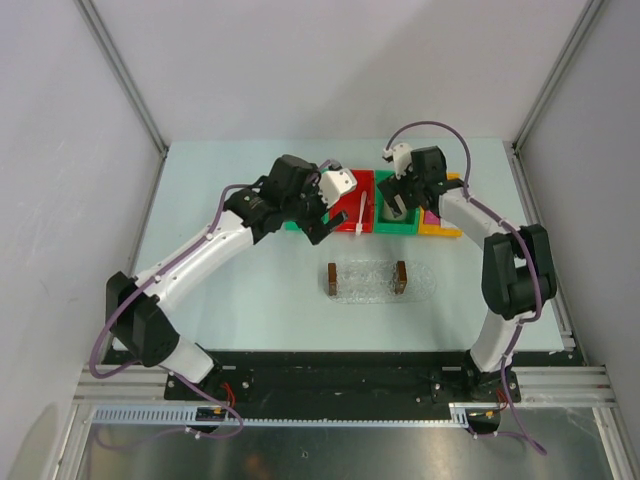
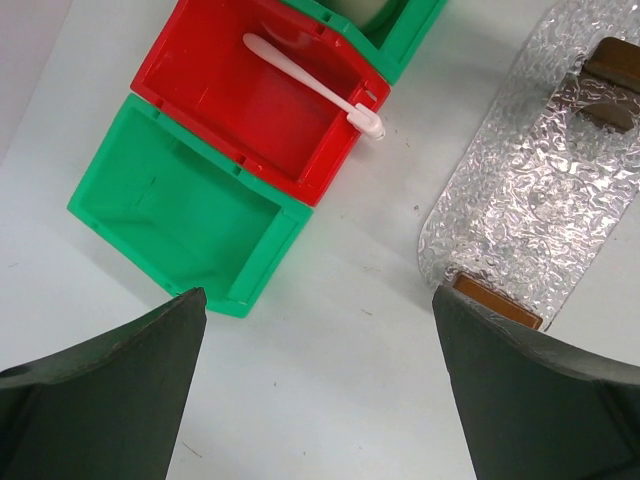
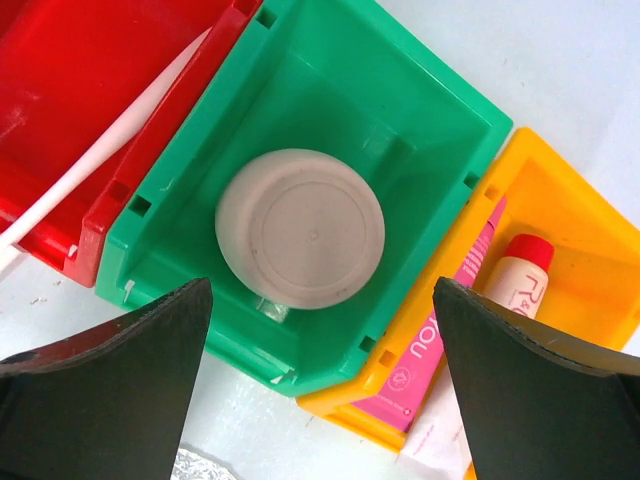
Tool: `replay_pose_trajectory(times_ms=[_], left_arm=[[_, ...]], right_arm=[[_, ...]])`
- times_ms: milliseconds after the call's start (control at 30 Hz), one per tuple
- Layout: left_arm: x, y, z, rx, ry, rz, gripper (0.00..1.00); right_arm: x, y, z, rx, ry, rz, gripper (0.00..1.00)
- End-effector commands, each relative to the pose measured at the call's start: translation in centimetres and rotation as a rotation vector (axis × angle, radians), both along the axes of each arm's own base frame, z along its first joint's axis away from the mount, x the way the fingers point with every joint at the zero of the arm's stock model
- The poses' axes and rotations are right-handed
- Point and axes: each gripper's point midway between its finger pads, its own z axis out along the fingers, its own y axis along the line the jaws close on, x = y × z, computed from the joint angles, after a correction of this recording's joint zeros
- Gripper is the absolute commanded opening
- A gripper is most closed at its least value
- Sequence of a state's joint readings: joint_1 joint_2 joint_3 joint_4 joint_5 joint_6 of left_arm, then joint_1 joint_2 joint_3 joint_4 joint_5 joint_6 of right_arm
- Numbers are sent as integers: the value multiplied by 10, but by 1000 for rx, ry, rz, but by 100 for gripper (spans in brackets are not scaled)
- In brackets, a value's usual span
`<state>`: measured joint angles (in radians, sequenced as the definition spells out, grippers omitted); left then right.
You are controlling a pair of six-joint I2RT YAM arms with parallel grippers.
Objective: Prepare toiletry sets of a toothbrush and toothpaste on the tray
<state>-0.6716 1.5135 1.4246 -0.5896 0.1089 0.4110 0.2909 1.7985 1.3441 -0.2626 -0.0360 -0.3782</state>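
Observation:
The white toothbrush [image 2: 310,85] lies slanted in the red bin [image 2: 255,100], its head poking over the front rim; it also shows as toothbrush [image 1: 358,214] and toothbrush [image 3: 110,150]. A magenta toothpaste [image 3: 445,350] tube lies in the yellow bin [image 3: 570,190]. The clear bumpy tray [image 1: 368,282] with two brown handles sits in front of the bins with nothing in it, also seen as tray [image 2: 540,190]. My left gripper [image 2: 320,390] hangs open over bare table between the green bin [image 2: 180,215] and the tray. My right gripper [image 3: 320,390] is open above the front of a second green bin [image 3: 400,120].
A beige round cup [image 3: 300,228] stands upside down in the second green bin. A pale tube with a red cap [image 3: 520,280] lies beside the toothpaste in the yellow bin. The bins form one row at the table's back. White walls enclose the table.

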Motion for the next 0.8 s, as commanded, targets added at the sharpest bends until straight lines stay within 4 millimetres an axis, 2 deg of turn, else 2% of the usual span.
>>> replay_pose_trajectory(times_ms=[0, 67, 200, 433, 767], left_arm=[[6, 1, 11, -29, -40, 13, 100], [6, 1, 8, -23, -35, 14, 100], [5, 0, 2, -18, -24, 3, 100], [4, 1, -7, 3, -10, -1, 100], [5, -2, -13, 6, 3, -11, 100]], right_arm=[[16, 14, 9, 36, -31, 31, 98], [19, 15, 7, 42, -26, 27, 98], [21, 18, -7, 41, 12, 35, 94], [25, 23, -15, 48, 31, 48, 88], [24, 24, -11, 52, 37, 53, 51]])
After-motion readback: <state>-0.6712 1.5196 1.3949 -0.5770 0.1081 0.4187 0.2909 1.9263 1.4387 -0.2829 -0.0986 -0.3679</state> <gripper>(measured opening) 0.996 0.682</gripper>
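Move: The beige cup in the right-hand green box lies about 3 cm ahead of the right hand, 2 cm to its left and 4 cm below. The toothbrush on the red box is some 10 cm left and 2 cm ahead of that hand; the pink tube in the yellow box is about 5 cm right and 3 cm ahead, both about 6 cm down. From the left hand the cup is roughly 11 cm ahead, 17 cm right and 14 cm below. Down first of all, while easing forward and left, the right hand goes about 3 cm lower and 2 cm each of the other ways, to bring its open fingers around the beige cup. Sinking stops a little past midway; the fingertips, tipped down some 5 degrees more, then close by about a third and pinch the cup's sides. ##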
